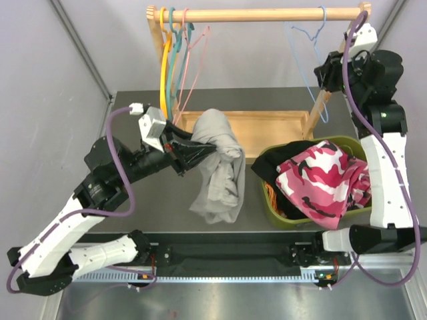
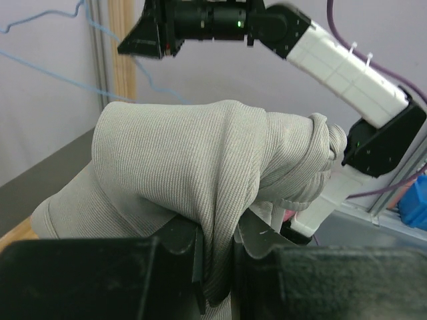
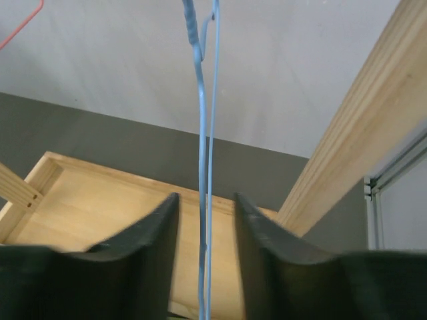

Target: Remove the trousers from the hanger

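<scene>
The plain grey trousers hang in a bunch from my left gripper above the table, left of the basket. In the left wrist view the ribbed grey cloth is pinched between the fingers and the left gripper is shut on it. The bare blue hanger hangs from the right end of the rail. My right gripper is up beside it. In the right wrist view the blue hanger's wires run between the fingers of the right gripper, which stands open with a gap on both sides.
A green basket at the right holds pink camouflage trousers, black trousers and orange trousers. Bare yellow, teal and pink hangers hang at the rail's left end. The rack's wooden tray base lies behind.
</scene>
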Tool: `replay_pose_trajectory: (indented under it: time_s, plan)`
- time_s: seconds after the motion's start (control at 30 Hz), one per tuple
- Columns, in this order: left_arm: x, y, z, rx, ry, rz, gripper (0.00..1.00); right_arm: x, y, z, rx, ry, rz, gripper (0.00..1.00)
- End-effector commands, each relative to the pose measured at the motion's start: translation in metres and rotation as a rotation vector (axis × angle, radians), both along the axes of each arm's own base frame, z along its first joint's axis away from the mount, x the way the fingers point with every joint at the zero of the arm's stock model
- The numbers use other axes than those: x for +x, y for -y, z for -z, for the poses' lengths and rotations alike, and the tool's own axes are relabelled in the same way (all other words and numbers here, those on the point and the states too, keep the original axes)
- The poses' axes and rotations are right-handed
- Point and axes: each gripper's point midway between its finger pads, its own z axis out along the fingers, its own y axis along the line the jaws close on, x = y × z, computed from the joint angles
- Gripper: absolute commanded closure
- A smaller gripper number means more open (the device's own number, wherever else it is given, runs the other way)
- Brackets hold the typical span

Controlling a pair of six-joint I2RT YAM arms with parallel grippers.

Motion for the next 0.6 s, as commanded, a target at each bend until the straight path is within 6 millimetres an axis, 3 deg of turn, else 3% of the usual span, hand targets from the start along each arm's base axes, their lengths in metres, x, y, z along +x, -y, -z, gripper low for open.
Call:
replay_pose_trajectory:
  time_s: [0.0,0.07,0.1,0.13,0.17,0.2,0.23,0.27,0.33,0.43,0.47,0.57]
  plan:
    - [-0.019,0.001,-0.075,-0.162,0.139,0.091,1.00,-0.030,0.012,-0.047,-0.019,0.176,0.029,0.55]
    - [-0.021,0.012,-0.091,-0.184,0.166,0.145,1.00,-0.049,0.015,-0.056,-0.036,0.214,0.035,0.44]
    - [-0.022,0.016,-0.099,-0.201,0.180,0.160,1.00,-0.052,0.017,-0.051,-0.042,0.214,0.039,0.30]
    - [-0.026,0.016,-0.111,-0.223,0.194,0.184,1.00,-0.059,0.020,-0.052,-0.050,0.228,0.047,0.23]
    - [-0.021,0.028,-0.109,-0.211,0.184,0.204,1.00,-0.071,0.034,-0.052,-0.057,0.244,0.086,0.16]
    - [-0.024,0.031,-0.116,-0.228,0.195,0.236,1.00,-0.079,0.035,-0.053,-0.053,0.256,0.074,0.06]
    - [-0.020,0.040,-0.122,-0.233,0.197,0.249,1.00,-0.086,0.041,-0.053,-0.032,0.262,0.087,0.02]
    - [-0.018,0.044,-0.126,-0.243,0.201,0.261,1.00,-0.096,0.055,-0.052,-0.032,0.266,0.126,0.00]
    - [-0.015,0.058,-0.140,-0.270,0.205,0.306,1.00,-0.109,0.058,-0.048,-0.023,0.261,0.121,0.00]
    - [-0.020,0.064,-0.164,-0.318,0.218,0.366,1.00,-0.110,0.066,-0.025,-0.016,0.211,0.135,0.00]
    - [-0.010,0.079,-0.162,-0.317,0.205,0.377,1.00,-0.113,0.070,-0.022,-0.015,0.210,0.150,0.00]
    - [-0.002,0.094,-0.178,-0.354,0.213,0.398,1.00,-0.111,0.079,0.013,0.015,0.141,0.169,0.00]
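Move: The left hand holds the grey trousers high; the green basket's middle lies roughly 33 cm to its right, 4 cm farther out and 38 cm below. From it, the blue hanger is about 27 cm ahead and 30 cm right. The right hand's parting fingers straddle that hanger, its middle some 2 cm ahead and 2 cm left; the rack's right post stands about 8 cm ahead and 6 cm right. Right opens, backing 12 cm off the blue hanger; left swings the still-pinched grey trousers rightward and up 16 cm. ##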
